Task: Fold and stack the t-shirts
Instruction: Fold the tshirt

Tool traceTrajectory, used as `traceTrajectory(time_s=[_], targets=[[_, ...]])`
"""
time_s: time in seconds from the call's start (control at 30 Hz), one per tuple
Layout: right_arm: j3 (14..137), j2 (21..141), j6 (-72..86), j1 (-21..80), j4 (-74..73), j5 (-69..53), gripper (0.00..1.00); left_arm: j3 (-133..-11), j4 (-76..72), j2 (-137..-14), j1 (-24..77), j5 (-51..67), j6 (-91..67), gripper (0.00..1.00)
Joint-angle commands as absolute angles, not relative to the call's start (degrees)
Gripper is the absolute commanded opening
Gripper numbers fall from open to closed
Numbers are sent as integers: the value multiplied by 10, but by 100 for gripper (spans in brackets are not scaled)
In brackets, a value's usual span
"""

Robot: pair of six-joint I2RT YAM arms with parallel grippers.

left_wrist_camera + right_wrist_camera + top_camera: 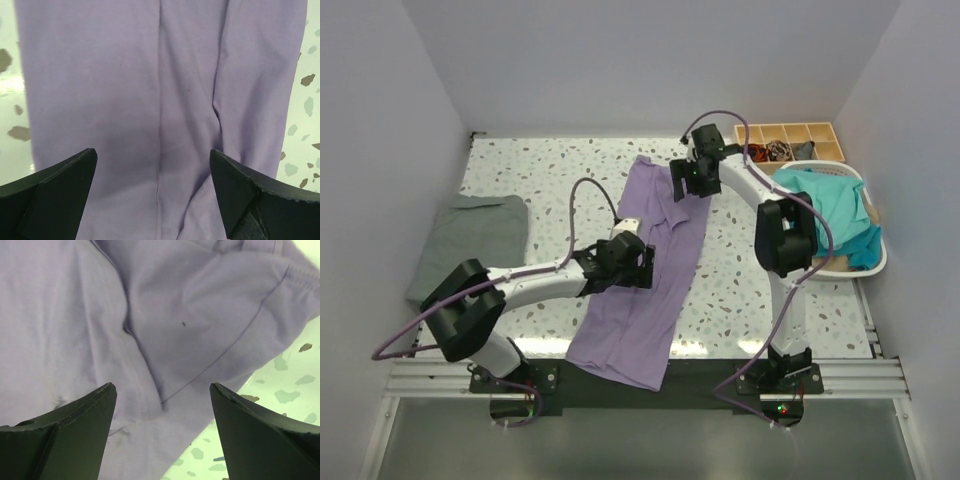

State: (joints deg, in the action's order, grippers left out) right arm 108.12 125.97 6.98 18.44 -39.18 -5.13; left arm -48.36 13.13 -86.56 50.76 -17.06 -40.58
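A lavender t-shirt [650, 280] lies folded lengthwise in a long strip down the middle of the table, its near end hanging over the front edge. My left gripper [638, 262] hovers open over its middle; the left wrist view shows the purple cloth [160, 90] between spread fingers [60, 185], nothing held. My right gripper [685, 182] stands open above the far end, over a folded sleeve [215, 315]. A grey t-shirt [480, 235] lies folded at the left. Teal t-shirts [830, 210] fill the basket at the right.
The white plastic basket [873, 262] sits at the right edge. Behind it stands a wooden compartment tray [800, 135] with small items. White walls enclose the speckled table [740, 280] on three sides. A metal rail [860, 375] runs along the front.
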Motion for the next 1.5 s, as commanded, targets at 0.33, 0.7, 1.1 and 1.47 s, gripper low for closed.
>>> traceTrajectory(time_s=[0.33, 0.7, 1.1, 1.47], targets=[[1243, 1449, 78, 187, -477, -34, 80, -424, 55, -939, 513, -48, -423, 100], [1457, 1586, 71, 192, -500, -123, 82, -388, -14, -926, 566, 82, -483, 100], [1306, 1348, 57, 160, -407, -110, 82, -508, 208, -810, 494, -222, -390, 100], [923, 1058, 120, 177, -329, -134, 82, -679, 15, -915, 328, -67, -229, 100]])
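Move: The purple t-shirt lies as a long, slightly slanted strip, its middle straight below my left hand by about 3 cm; its near end is some 18 cm back and 5 cm left of that hand. From my right hand the shirt's middle is about 21 cm back, 9 cm left and 5 cm down, its far end 4 cm ahead and 4 cm left. The divided box sits some 22 cm to the right of my right hand and 8 cm ahead. I lower both open hands to the cloth and swing the strip from its two halves: my left hand sweeps about 6 cm back and 7 cm right, while my right hand runs 8 cm forward, drifting about 5 cm left. Then both rise clear, the left travelling forward and left over the shirt, the right drawing back and right, their fingers still open. ##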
